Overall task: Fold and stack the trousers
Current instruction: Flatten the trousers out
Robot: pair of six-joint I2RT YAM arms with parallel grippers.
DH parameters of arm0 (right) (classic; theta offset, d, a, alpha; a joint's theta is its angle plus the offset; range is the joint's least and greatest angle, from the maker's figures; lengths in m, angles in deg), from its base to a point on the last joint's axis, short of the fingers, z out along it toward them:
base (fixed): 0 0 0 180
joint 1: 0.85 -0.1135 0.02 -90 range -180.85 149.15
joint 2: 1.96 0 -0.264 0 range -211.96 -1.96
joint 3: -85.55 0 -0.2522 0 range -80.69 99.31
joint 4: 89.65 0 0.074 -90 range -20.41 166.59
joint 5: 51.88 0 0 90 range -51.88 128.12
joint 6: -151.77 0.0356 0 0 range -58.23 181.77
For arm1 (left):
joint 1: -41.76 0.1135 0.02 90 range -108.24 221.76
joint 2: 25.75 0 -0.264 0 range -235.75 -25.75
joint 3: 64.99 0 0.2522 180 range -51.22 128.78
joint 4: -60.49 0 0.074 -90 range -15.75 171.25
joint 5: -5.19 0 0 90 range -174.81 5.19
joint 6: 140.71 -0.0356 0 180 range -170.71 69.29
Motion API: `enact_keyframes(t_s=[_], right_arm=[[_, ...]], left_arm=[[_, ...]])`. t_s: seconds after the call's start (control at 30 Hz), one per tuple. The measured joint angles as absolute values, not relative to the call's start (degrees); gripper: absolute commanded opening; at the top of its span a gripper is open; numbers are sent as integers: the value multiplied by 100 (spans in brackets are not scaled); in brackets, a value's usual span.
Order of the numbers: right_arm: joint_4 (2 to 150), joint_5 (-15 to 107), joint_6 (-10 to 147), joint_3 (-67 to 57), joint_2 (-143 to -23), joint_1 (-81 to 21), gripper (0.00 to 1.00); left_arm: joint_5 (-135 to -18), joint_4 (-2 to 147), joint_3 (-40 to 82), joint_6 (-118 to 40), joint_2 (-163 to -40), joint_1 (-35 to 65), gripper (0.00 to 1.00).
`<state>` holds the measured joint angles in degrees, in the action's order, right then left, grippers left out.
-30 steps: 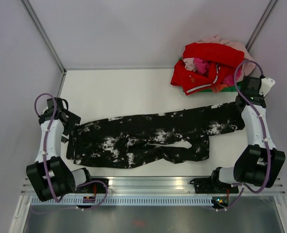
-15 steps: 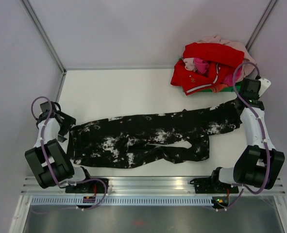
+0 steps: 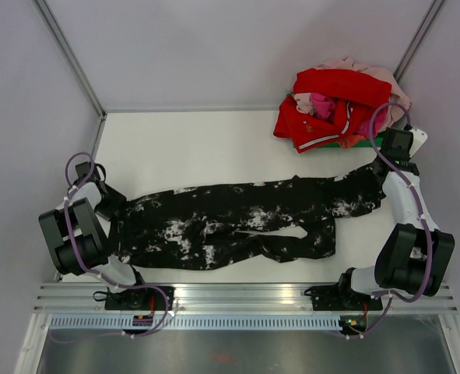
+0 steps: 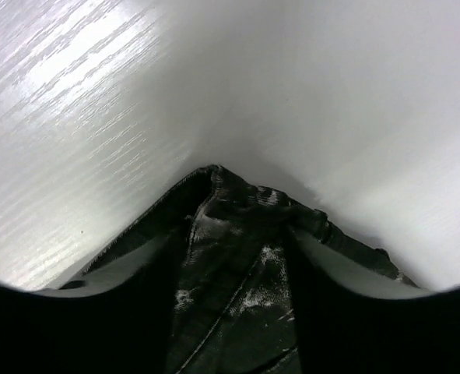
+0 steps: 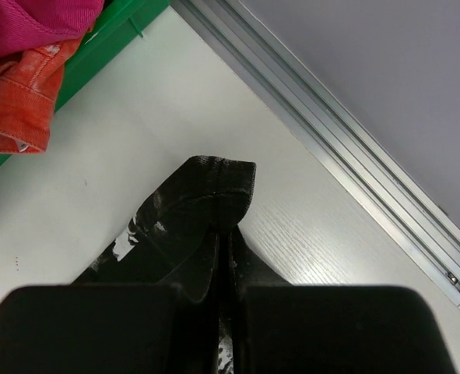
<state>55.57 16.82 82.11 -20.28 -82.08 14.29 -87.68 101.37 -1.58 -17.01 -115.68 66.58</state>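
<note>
The trousers (image 3: pixel 237 222), black with white blotches, lie stretched across the table from left to right, and one leg is doubled back near the front. My left gripper (image 3: pixel 110 204) is low at their left end. In the left wrist view a corner of the trousers (image 4: pixel 230 195) lies between the spread fingers of the left gripper (image 4: pixel 237 265), which is open. My right gripper (image 3: pixel 383 167) is shut on the hem of the far leg at the right. In the right wrist view that hem (image 5: pixel 210 191) sticks out past the closed right gripper (image 5: pixel 226 261).
A pile of red and pink clothes (image 3: pixel 335 105) sits at the back right on a green base (image 5: pixel 97 47), close to my right gripper. A metal rail (image 5: pixel 354 132) runs along the right wall. White walls stand left and behind, and an aluminium rail (image 3: pixel 237 296) borders the front.
My left arm has drawn back and set its gripper down at the trousers' left corner, jaws narrowing around it. My right gripper has moved the leg hem slightly to the left and down.
</note>
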Motion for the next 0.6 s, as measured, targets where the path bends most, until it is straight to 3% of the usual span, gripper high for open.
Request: enact_keyframes(t_s=[0.03, 0.1, 0.13, 0.37, 0.6], right_arm=[[5572, 1682, 8211, -2028, -8223, 1429, 0], [5603, 1684, 8211, -2028, -8245, 1429, 0], [5616, 1684, 8211, -2028, -8256, 1429, 0], [5658, 1846, 8211, -2022, -8418, 1433, 0], [5800, 2655, 8202, -1847, -8249, 1433, 0]], left_arm=[[-8768, 10075, -158, -1690, -11605, 6625, 33], [-8783, 10032, -151, -1732, -11667, 6599, 7], [-8768, 10038, -129, -1730, -11673, 6601, 2], [-8746, 10025, -20, -1758, -11645, 6577, 2], [-8272, 10300, 763, -1878, -10705, 6560, 2]])
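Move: The far corner of the trousers' waist end already lies between the left hand's open fingers, about 1 cm ahead and 1 cm below, with the near waist corner some 15 cm back, level sideways, flat on the table. The right hand still holds one leg cuff at its fingertips. From it the clothes box stands about 18 cm ahead, 8 cm left and 7 cm lower; the loose leg end lies roughly 20 cm back, 20 cm left and 15 cm below. The far waist corner is pinched as the left fingers shut on it at table height while creeping forward; the left hand then lifts it quickly, about 10 cm up and 5 cm forward in all, its fingertips swinging forward some 15 degrees. Keeping its grip on the cuff, the right hand first dips about 1 cm, then goes forward and left some 3 cm and rises again, turning slightly counter-clockwise. ##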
